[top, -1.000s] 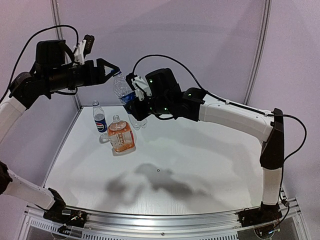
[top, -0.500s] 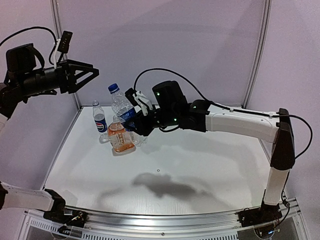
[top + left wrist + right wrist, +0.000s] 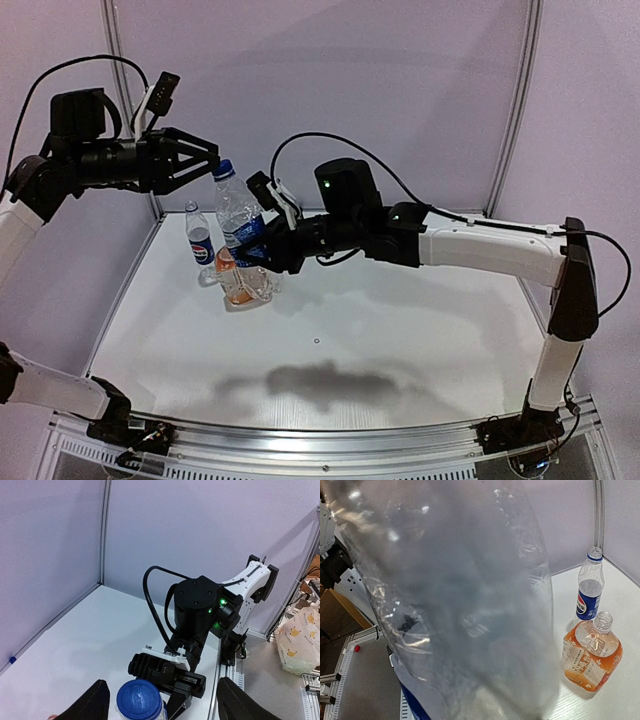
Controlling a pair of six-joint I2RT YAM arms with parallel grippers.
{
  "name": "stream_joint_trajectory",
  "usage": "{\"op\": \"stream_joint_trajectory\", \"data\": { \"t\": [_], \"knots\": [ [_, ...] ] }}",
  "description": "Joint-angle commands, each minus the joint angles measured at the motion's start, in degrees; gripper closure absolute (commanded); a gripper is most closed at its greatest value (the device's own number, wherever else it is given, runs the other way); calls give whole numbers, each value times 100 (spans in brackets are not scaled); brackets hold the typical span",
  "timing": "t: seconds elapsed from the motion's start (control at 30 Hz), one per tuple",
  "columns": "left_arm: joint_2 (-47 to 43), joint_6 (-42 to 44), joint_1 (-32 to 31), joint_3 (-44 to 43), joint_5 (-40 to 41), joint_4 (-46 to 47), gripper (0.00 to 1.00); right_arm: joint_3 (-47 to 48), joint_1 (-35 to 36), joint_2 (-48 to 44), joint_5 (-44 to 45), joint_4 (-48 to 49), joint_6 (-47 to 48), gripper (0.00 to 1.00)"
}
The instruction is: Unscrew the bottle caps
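My right gripper (image 3: 258, 246) is shut on a clear blue-labelled bottle (image 3: 240, 222), holding it almost upright above the table's back left. Its blue bottle cap (image 3: 223, 170) is still on the neck. My left gripper (image 3: 212, 160) is open, level with the cap and just to its left. In the left wrist view the cap (image 3: 139, 700) sits between the spread fingers (image 3: 95, 702), nearer the left one and touching neither. The held bottle (image 3: 460, 605) fills the right wrist view and hides that gripper's fingers.
A small Pepsi bottle (image 3: 200, 238) and a squat orange-labelled bottle (image 3: 240, 285) stand on the table (image 3: 400, 330) below the held bottle. Both necks (image 3: 603, 621) show open. Grey walls and a metal post (image 3: 112, 40) close off the back left.
My left gripper came off the cap, swung back to the left, then returned beside it. The right arm lowered the bottle and stood it more upright. The cap stayed on.
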State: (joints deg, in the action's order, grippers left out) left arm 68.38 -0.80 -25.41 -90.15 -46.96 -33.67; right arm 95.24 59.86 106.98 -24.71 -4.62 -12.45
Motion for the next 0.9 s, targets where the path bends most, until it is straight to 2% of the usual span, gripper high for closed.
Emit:
{"op": "stream_joint_trajectory", "data": {
  "t": [0.0, 0.37, 0.7, 0.87],
  "knots": [
    [-19, -205, 32, 151, -278, 337, 29, -146, 11, -255, -219, 258, -100, 69],
    [-27, -316, -152, 475, 34, 595, 38, -129, 17, -253, -390, 252, -114, 70],
    [-37, -342, -263, 569, 397, 761, 51, -148, 20, -287, -360, 177, -74, 70],
    [33, -334, -272, 512, 455, 664, 70, -179, 19, -326, -293, 158, -57, 70]
  ]
}}
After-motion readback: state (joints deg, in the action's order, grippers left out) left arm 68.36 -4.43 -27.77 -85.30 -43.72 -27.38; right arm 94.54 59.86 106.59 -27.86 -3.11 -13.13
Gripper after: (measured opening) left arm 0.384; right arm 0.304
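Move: The blue cap of the bottle held in the right hand lies about 2 cm ahead of the left hand, 2 cm to its right and 2 cm lower. Far below, some 35 cm down, the Pepsi bottle stands about 16 cm ahead and 12 cm to the left; the orange bottle stands about 12 cm ahead, straight in line sideways. From the right hand the cap is about 2 cm ahead, 5 cm left and 12 cm up. Left hand eases about 1 cm each down, right and forward, pinching the cap as the right keeps its grip. ##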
